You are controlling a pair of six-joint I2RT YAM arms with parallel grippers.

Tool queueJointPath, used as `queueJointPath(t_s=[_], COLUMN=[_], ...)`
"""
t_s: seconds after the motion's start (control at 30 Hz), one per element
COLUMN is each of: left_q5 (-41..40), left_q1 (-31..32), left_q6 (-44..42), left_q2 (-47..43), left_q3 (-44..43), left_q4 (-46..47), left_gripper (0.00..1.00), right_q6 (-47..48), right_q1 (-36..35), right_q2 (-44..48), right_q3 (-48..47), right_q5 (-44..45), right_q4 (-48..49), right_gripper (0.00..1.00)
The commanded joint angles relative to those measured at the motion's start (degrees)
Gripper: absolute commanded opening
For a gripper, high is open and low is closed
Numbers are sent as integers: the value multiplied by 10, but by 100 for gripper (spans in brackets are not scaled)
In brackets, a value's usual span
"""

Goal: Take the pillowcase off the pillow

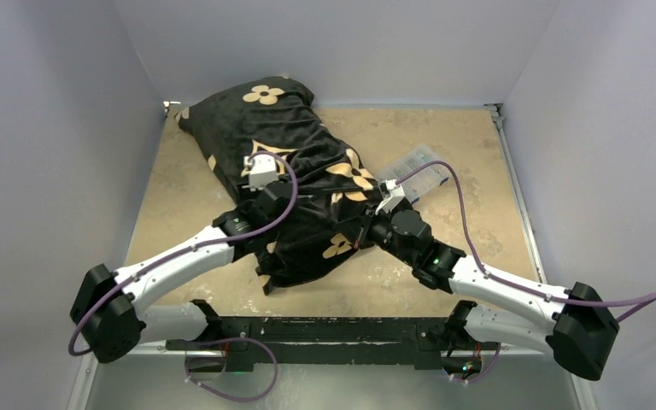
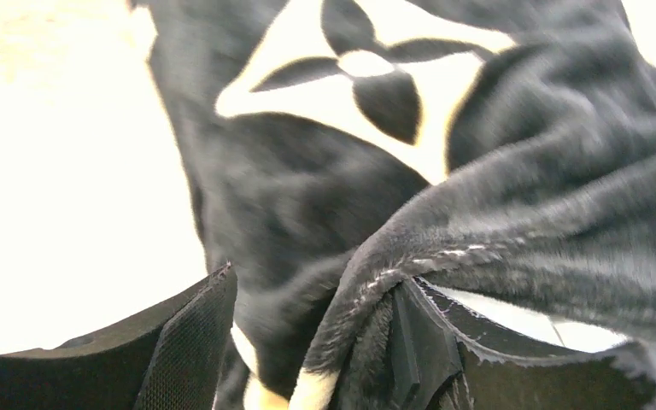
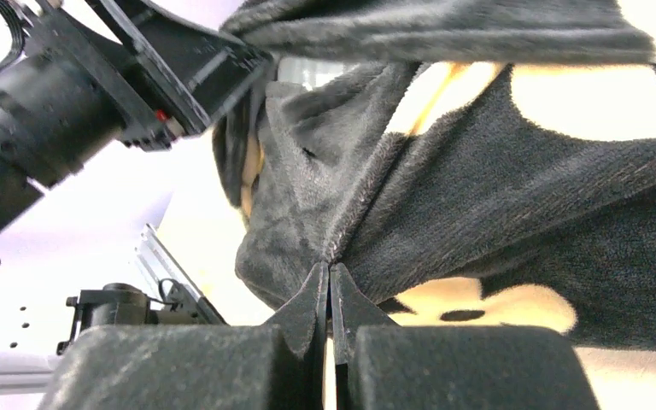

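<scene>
The black plush pillowcase (image 1: 299, 184) with tan flower and star motifs lies diagonally across the table, bulging with the pillow, which is hidden inside it. My left gripper (image 1: 258, 171) rests on the cover's middle. In the left wrist view its jaws (image 2: 316, 282) stand apart around a raised fold of the stitched hem (image 2: 410, 260). The right finger (image 2: 423, 342) touches the plush; the left finger (image 2: 192, 342) is clear of it. A pale strip (image 2: 512, 316) shows under the hem. My right gripper (image 1: 369, 213) (image 3: 330, 272) is shut, pinching a pucker of the pillowcase (image 3: 444, 196) at its tips.
A clear plastic packet (image 1: 418, 168) lies on the tan tabletop (image 1: 478, 239) just right of the cover. White walls enclose the table on three sides, with metal rails (image 1: 512, 188) along its edges. The left arm's wrist (image 3: 77, 85) fills the upper left of the right wrist view.
</scene>
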State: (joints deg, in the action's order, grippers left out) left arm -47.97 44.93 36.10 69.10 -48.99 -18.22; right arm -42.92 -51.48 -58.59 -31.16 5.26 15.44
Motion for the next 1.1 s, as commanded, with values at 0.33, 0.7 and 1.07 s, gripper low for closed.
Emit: queueJointPath(t_s=[0.33, 0.7, 1.07], left_q5=[154, 267, 296], left_q1=[-119, -118, -118], left_q6=[50, 39, 43], left_q2=[18, -30, -51], left_q3=[48, 103, 132], left_q4=[67, 101, 124], left_gripper=[63, 65, 66], right_q6=[1, 29, -36], right_q1=[-6, -6, -5], right_q2=[36, -78, -300], right_q3=[-30, -212, -361], right_q5=[-17, 68, 194], right_q4=[-54, -130, -230], right_gripper=[14, 98, 99])
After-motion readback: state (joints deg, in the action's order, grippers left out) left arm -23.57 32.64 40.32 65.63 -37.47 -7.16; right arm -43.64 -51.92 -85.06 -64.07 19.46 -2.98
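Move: The pillowcase's gaping mouth lies about 7 cm ahead of the pinched right fingers, 8 cm to their left and 6 cm lower. From that hand, a pale-patterned fold is some 12 cm ahead, neither left nor right, and the flower motif is 5 cm back, 3 cm left, both roughly 9 cm below. From the left hand, which already has the rim caught at its right finger, the mouth is about 11 cm right, 1 cm back and 6 cm lower. Up and then forward: the right hand eases back a centimetre, opens wide to let go of its pinched fold while lifting about 8 cm, then reaches some 10 cm forward and 5 cm left, dipping towards the mouth. The left hand, half open with the rim still hooked on its right finger, swings 6 cm left, comes back, and sinks 5 cm, its left side rolling down. ##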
